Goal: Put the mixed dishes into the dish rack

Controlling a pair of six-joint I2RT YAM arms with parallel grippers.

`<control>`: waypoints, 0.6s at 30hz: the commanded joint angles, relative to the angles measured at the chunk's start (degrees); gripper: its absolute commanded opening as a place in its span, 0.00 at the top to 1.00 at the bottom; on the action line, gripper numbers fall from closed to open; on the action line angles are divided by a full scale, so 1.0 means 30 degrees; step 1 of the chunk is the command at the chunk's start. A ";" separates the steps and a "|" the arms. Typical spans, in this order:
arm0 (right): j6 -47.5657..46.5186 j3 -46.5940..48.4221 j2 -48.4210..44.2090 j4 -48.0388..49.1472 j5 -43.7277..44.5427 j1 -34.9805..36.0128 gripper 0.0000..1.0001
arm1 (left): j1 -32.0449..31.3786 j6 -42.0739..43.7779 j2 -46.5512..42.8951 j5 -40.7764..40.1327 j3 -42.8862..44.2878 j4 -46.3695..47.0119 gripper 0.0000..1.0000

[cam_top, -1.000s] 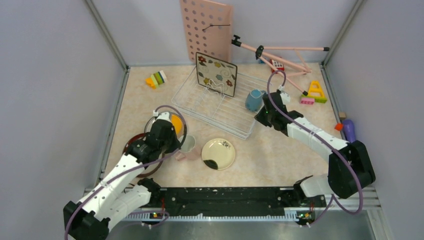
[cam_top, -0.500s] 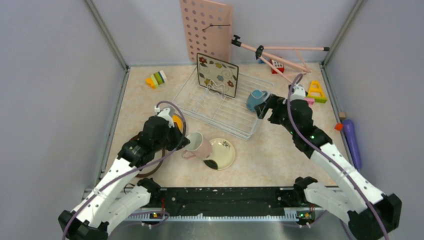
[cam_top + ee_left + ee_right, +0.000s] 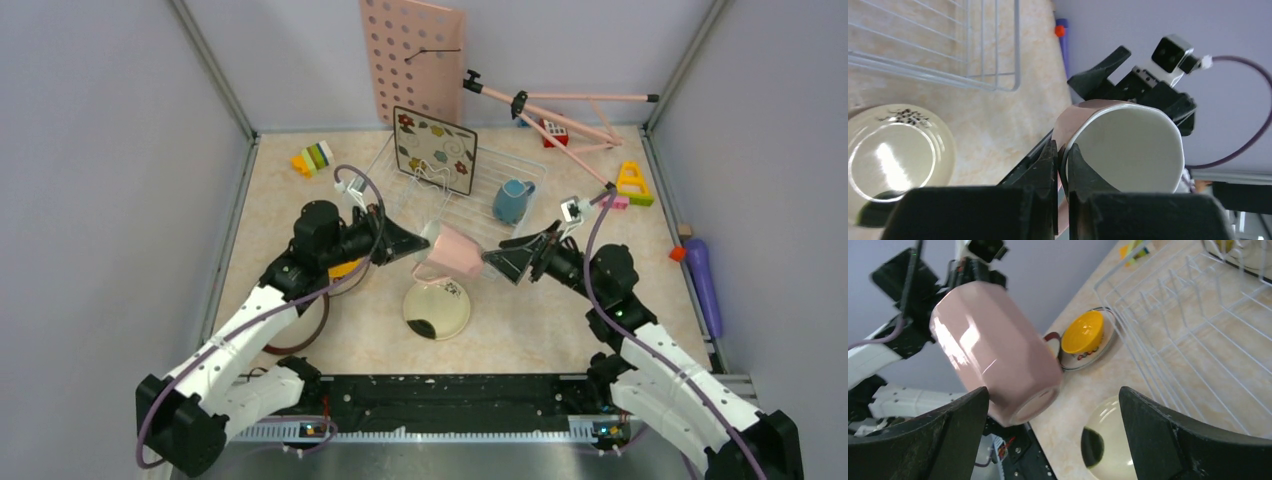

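My left gripper [image 3: 425, 243] is shut on the rim of the pink cup [image 3: 452, 252], holding it on its side in the air above the table. In the left wrist view its fingertips [image 3: 1062, 150] pinch the cup wall [image 3: 1128, 145]. My right gripper [image 3: 503, 260] stands wide open just right of the cup's base. In the right wrist view the cup's base [image 3: 1035, 402] lies ahead between the open fingers [image 3: 1053, 395], nearer the left one. In the dish rack [image 3: 480, 225] are the blue cup [image 3: 512, 200] and the upright square flowered plate [image 3: 433, 148].
A cream plate with a black blotch [image 3: 437, 307] lies under the cup. The orange bowl [image 3: 1083, 332] sits on a plate at the left, with a dark-red-rimmed plate [image 3: 300, 335] nearby. Toy blocks [image 3: 313, 158], a pink tripod [image 3: 560, 115] and a pegboard [image 3: 410, 60] stand at the back.
My left gripper has lifted the pink cup off the table and carried it right. My right gripper has opened, left the blue cup in the rack and swung towards the pink cup.
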 commanded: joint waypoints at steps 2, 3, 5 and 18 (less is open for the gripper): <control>0.1617 -0.0503 0.0373 0.6238 -0.1116 0.1388 0.01 | 0.0080 -0.7493 0.1226 0.2903 -0.0607 1.1195 1.00; 0.2091 -0.0431 0.0688 0.6383 -0.0772 0.1526 0.01 | 0.0069 -0.7996 0.1481 0.2937 -0.0790 1.2203 1.00; 0.3475 -0.0583 0.1310 0.8045 -0.0570 0.1803 0.01 | 0.0065 -0.8457 0.1825 0.2860 -0.0896 1.3138 1.00; 0.5233 -0.0782 0.2866 1.2520 0.2051 0.3154 0.01 | 0.0045 -0.8921 0.2782 0.3211 -0.1010 1.4026 1.00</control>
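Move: The left hand holds the pink mug by its rim; the mug's middle is about 5 cm to its right and 2 cm back, nearly level in height. The open, empty right gripper waits roughly 14 cm to the left hand's right. From the right hand the mug's middle is some 9 cm left, 1 cm back and 2 cm higher; the blue mug in the rack is about 21 cm ahead, 2 cm right and 19 cm below. The cream plate lies 3 cm back, 2 cm right and 25 cm below the left hand. The right hand, jaws still wide open, rises about 6 cm while edging left and a little back, its fingers tipping up some 20 degrees, so that it closes in on the bottom end of the pink mug. The left hand keeps its pinch on the mug's rim and brings it to meet the gripper, rising about 5 cm and going some 3 cm right, slightly forward, as its wrist tips the mug's bottom upward by roughly 20 degrees. ##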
